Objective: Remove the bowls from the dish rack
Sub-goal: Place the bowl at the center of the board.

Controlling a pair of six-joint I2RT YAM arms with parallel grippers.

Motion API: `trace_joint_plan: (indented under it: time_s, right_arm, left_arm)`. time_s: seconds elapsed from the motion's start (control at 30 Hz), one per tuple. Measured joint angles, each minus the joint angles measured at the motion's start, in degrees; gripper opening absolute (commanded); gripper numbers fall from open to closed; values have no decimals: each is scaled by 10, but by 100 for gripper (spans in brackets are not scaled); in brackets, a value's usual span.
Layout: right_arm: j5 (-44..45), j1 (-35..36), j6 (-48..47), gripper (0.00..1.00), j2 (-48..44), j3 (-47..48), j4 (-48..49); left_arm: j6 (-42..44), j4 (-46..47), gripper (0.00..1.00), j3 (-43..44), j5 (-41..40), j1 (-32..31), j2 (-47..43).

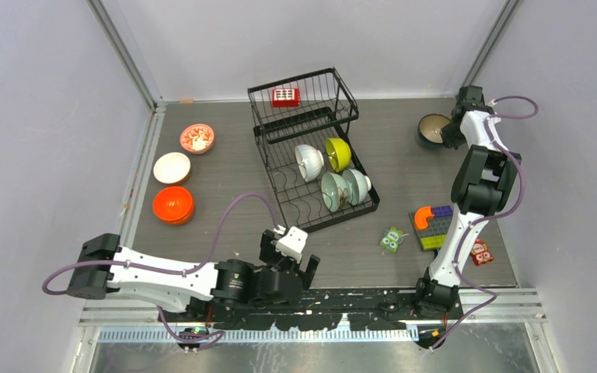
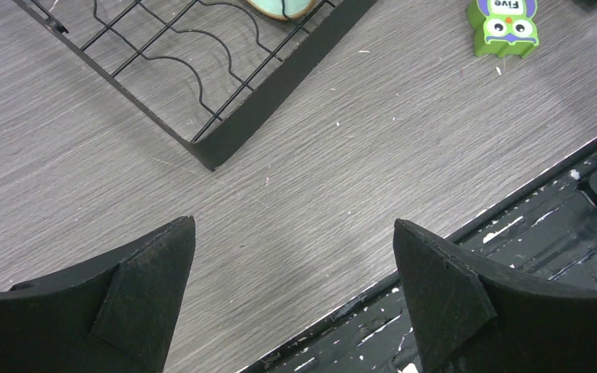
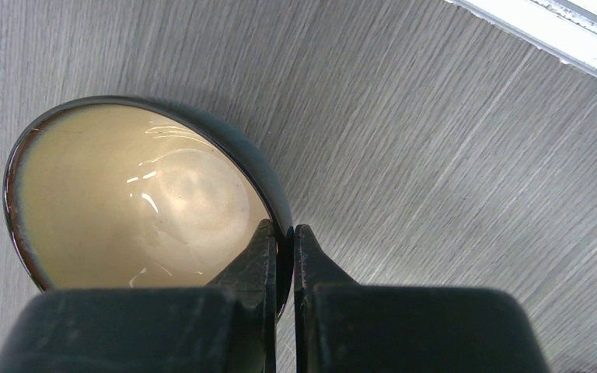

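Observation:
The black wire dish rack stands at the table's middle with several bowls upright in its lower tier: white, lime-yellow, pale mint and another pale one. Three bowls rest on the table at left: red-patterned, white, orange. At the far right my right gripper is shut on the rim of a dark bowl with a tan inside, low over the table. My left gripper is open and empty, near the rack's front corner.
A green owl-shaped block, coloured toy blocks and a small red card lie at the front right. A red tag sits in the rack's upper basket. Walls close in on three sides; a black rail runs along the near edge.

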Motion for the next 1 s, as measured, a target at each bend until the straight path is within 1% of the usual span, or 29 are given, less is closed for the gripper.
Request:
trace_joint_plan:
  time_s: [0.2, 0.57, 0.87, 1.0]
  right_arm:
    - [0, 0, -6, 1, 2, 0, 0]
    - [-7, 0, -14, 25, 2, -1, 1]
    - [-9, 0, -15, 34, 2, -2, 15]
    - [-9, -1, -15, 40, 2, -4, 17]
  left_arm:
    - [-10, -3, 100, 6, 4, 0, 5]
    - [-30, -18, 100, 10, 15, 2, 15]
    - [-43, -25, 100, 19, 19, 2, 16]
    - [-45, -33, 100, 23, 19, 2, 16]
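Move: At the right hand's pads is the held rim of the dark bowl; the bowl's middle lies about 3 cm ahead, 5 cm left and 2 cm below. The yellow-green bowl in the rack is some 36 cm left and 4 cm back from that hand, at about its height; the block plate is 25 cm back, 11 cm left and 4 cm lower. From the left hand the dark bowl lies roughly 40 cm ahead, 38 cm right and 9 cm lower. Letting go of the dark bowl's rim, the right hand stays low beside it, then opens its nearly shut fingers to roughly a third. While opening, the hand eases only about half a centimetre forward, its wrist almost still; the inner finger comes free of the rim, and the outer one stays close against the bowl's outside. ##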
